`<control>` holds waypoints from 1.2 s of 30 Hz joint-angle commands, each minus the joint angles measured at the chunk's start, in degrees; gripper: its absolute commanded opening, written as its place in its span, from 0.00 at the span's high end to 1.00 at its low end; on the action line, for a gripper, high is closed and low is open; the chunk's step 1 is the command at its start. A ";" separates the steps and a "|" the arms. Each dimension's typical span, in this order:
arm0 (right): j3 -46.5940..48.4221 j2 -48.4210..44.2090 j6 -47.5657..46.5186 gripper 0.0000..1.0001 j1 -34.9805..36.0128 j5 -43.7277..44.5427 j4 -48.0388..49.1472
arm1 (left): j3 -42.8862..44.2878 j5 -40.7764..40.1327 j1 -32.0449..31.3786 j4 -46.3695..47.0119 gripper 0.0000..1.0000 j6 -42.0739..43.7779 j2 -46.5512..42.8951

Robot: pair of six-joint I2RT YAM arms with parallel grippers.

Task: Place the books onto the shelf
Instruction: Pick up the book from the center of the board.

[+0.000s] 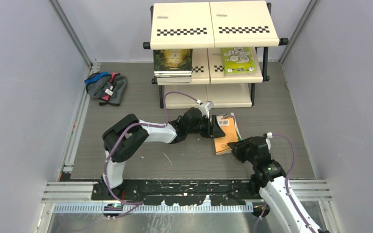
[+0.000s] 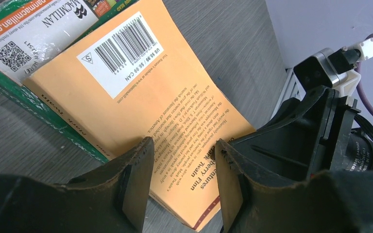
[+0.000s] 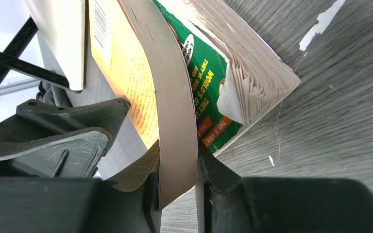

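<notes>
An orange paperback (image 1: pixel 225 135) lies on top of a green one (image 2: pixel 24 34) on the table, in front of the shelf (image 1: pixel 213 24). My right gripper (image 3: pixel 177 160) is shut on the orange book's near edge (image 3: pixel 170 97), which bends upward off the green book (image 3: pixel 213 82). My left gripper (image 2: pixel 183 160) hovers open just over the orange back cover (image 2: pixel 141 97), its fingers either side of the printed text. From above, the left gripper (image 1: pixel 213 127) is at the book's left side and the right gripper (image 1: pixel 235 147) at its near corner. A dark green-gold book (image 1: pixel 172 60) and a lime green book (image 1: pixel 238 60) lie on the middle tier.
A grey-blue cloth bundle (image 1: pixel 107 87) lies at the far left of the mat. The shelf's black frame legs (image 1: pixel 161 99) stand just behind the left arm. Walls close in on both sides.
</notes>
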 commanded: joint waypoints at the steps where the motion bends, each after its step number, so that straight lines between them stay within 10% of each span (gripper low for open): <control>1: 3.49 -1.42 -0.51 0.95 0.40 -0.13 4.30 | -2.50 -1.23 -0.75 -5.96 0.49 1.05 -1.64; 36: 30.09 -1.68 -8.83 0.99 0.43 1.67 -5.44 | -17.61 -18.78 2.71 -10.30 0.46 1.53 -30.01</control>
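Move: The right hand already pinches the orange book near its right, near corner; the book's middle lies some 4 cm ahead and 3 cm left, about level with the fingers. The green book lies right under it, its middle also 4 cm ahead and 3 cm left, about 4 cm below. The shelf's middle tier is roughly 25 cm ahead, 10 cm left and 11 cm up. From the left hand, the orange book's middle is about 3 cm right, level fore-and-aft, and 2 cm below. Keeping its pinch across the orange book's thickness, the right hand pulls the book straight up off the green one, slowly at first, some 16 cm, tipping its fingers up about 20 degrees. The left fingertips come free of the cover and draw back about 11 cm to the left, rising a few centimetres and turning slightly counter-clockwise, still half open. ##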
